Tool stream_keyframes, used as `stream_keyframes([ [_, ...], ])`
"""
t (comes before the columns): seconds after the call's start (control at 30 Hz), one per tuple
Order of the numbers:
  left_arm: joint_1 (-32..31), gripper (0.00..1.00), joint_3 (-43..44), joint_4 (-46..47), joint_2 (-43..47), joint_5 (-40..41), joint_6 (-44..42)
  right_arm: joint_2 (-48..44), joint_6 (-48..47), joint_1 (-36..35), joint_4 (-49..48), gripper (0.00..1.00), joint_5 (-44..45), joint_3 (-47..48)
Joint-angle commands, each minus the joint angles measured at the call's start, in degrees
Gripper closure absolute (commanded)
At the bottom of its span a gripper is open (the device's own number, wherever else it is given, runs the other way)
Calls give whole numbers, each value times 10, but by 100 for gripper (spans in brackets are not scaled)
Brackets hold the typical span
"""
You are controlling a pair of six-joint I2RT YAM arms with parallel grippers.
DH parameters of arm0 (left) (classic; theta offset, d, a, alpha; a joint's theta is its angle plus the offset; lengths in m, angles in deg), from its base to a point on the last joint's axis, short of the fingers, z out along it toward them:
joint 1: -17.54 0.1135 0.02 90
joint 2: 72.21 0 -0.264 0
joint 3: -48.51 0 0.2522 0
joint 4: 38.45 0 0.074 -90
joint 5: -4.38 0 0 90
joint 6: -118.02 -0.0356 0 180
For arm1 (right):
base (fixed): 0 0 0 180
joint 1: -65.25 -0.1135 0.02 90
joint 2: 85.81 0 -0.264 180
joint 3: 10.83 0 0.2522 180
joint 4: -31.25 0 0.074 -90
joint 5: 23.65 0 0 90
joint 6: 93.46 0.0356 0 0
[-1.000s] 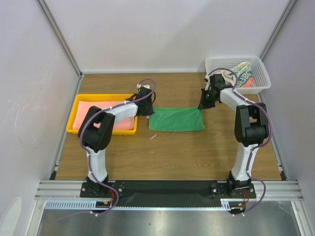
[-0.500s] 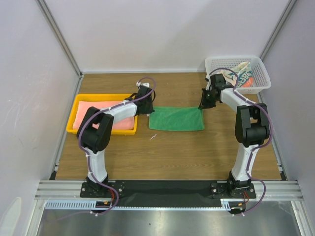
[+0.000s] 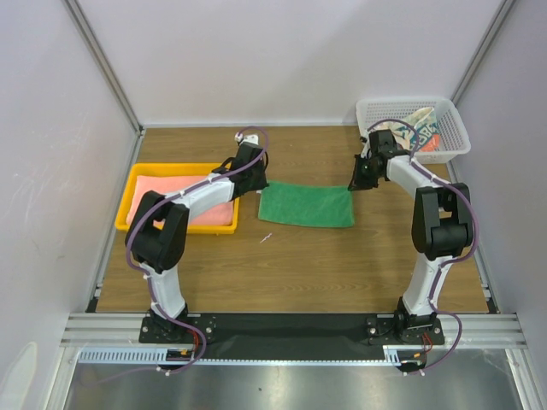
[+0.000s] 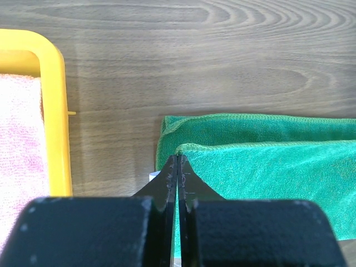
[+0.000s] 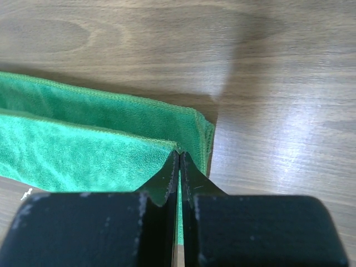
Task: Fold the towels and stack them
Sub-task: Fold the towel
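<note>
The green towel [image 3: 306,205] lies flat in the middle of the table, folded into a long strip. My left gripper [image 3: 260,185] is shut on its upper layer's far left corner [image 4: 179,157]. My right gripper [image 3: 351,185] is shut on the far right corner [image 5: 179,152]. In both wrist views the pinched edge [image 4: 267,146] stands a little above the lower layer [image 5: 111,108]. The salmon-pink towel [image 3: 158,190] lies folded in the yellow tray [image 3: 128,195]. The patterned towel [image 3: 425,132] is bunched in the white basket [image 3: 453,128].
The yellow tray's rim [image 4: 55,111] lies just left of the green towel, with the pink towel [image 4: 19,144] inside it. A small white scrap [image 3: 266,237] lies on the wood in front of the towel. The cell's walls close in the left, right and back.
My left gripper has shut on the towel's left corner. The left wrist has risen slightly, and the towel's far left corner has moved with it.
</note>
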State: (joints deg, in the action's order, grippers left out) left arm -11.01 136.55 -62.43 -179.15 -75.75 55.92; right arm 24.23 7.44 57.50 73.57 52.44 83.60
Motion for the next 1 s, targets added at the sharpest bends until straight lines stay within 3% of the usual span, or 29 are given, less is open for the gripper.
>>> stream_keyframes([
  [0.0, -3, 100, 19, 19, -1, 7, -11, -22, 4, 8, -18, 100, 15, -4],
  [0.4, -2, 100, 62, 1, -71, 18, -8, 13, 2, 13, -28, 100, 14, 5],
  [0.5, -1, 98, 69, 2, -78, 16, -13, 25, 2, 13, -21, 93, 12, 16],
  [0.53, -1, 95, 73, 0, -80, 13, -16, 26, 1, 13, -18, 83, 9, 20],
  [0.57, -1, 81, 78, -2, -83, 5, -20, 28, 2, 13, -18, 77, 8, 23],
  [0.6, -1, 68, 88, -2, -86, -5, -30, 26, 1, 13, -17, 63, 0, 26],
  [0.63, -1, 68, 92, -5, -88, -5, -34, 26, 0, 13, -15, 56, -4, 27],
  [0.67, -1, 53, 95, -3, -88, -14, -38, 26, 0, 14, -12, 47, -10, 30],
  [0.7, -1, 48, 97, -1, -86, -19, -43, 25, 3, 15, -10, 35, -18, 30],
  [0.77, -1, 37, 97, -6, -83, -20, -43, 19, 11, 18, -3, 28, -34, 28],
  [0.87, -1, 30, 83, -18, -65, -24, -37, 6, 22, 19, 3, 19, -47, 13],
  [0.97, -1, 28, 57, -23, -39, -35, -27, -19, 28, 19, 2, 18, -52, -7],
])
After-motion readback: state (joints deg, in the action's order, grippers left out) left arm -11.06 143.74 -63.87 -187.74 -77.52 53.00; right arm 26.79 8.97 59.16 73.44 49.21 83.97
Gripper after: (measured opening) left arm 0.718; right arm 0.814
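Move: The left hand holds the green towel's upper far left corner; the lower layer's matching corner waits about 3 cm ahead, 1 cm left and 5 cm below. The right hand holds the other far corner, its match roughly 3 cm ahead, 2 cm right and 3 cm below. From the left hand, the yellow tray's middle is some 22 cm left and 3 cm back. From the right, the white basket lies about 16 cm ahead, 17 cm right. The left hand lowers its corner about 4 cm towards the lower layer while easing forward, then opens wide and lets go, coming back up about a centimetre as it drifts forward and right. The right hand first draws its corner about 1 cm to the right at level height, then sinks some 2 cm as its fingers spread, freeing the towel, and ends still low over the corner with a slight rise. ##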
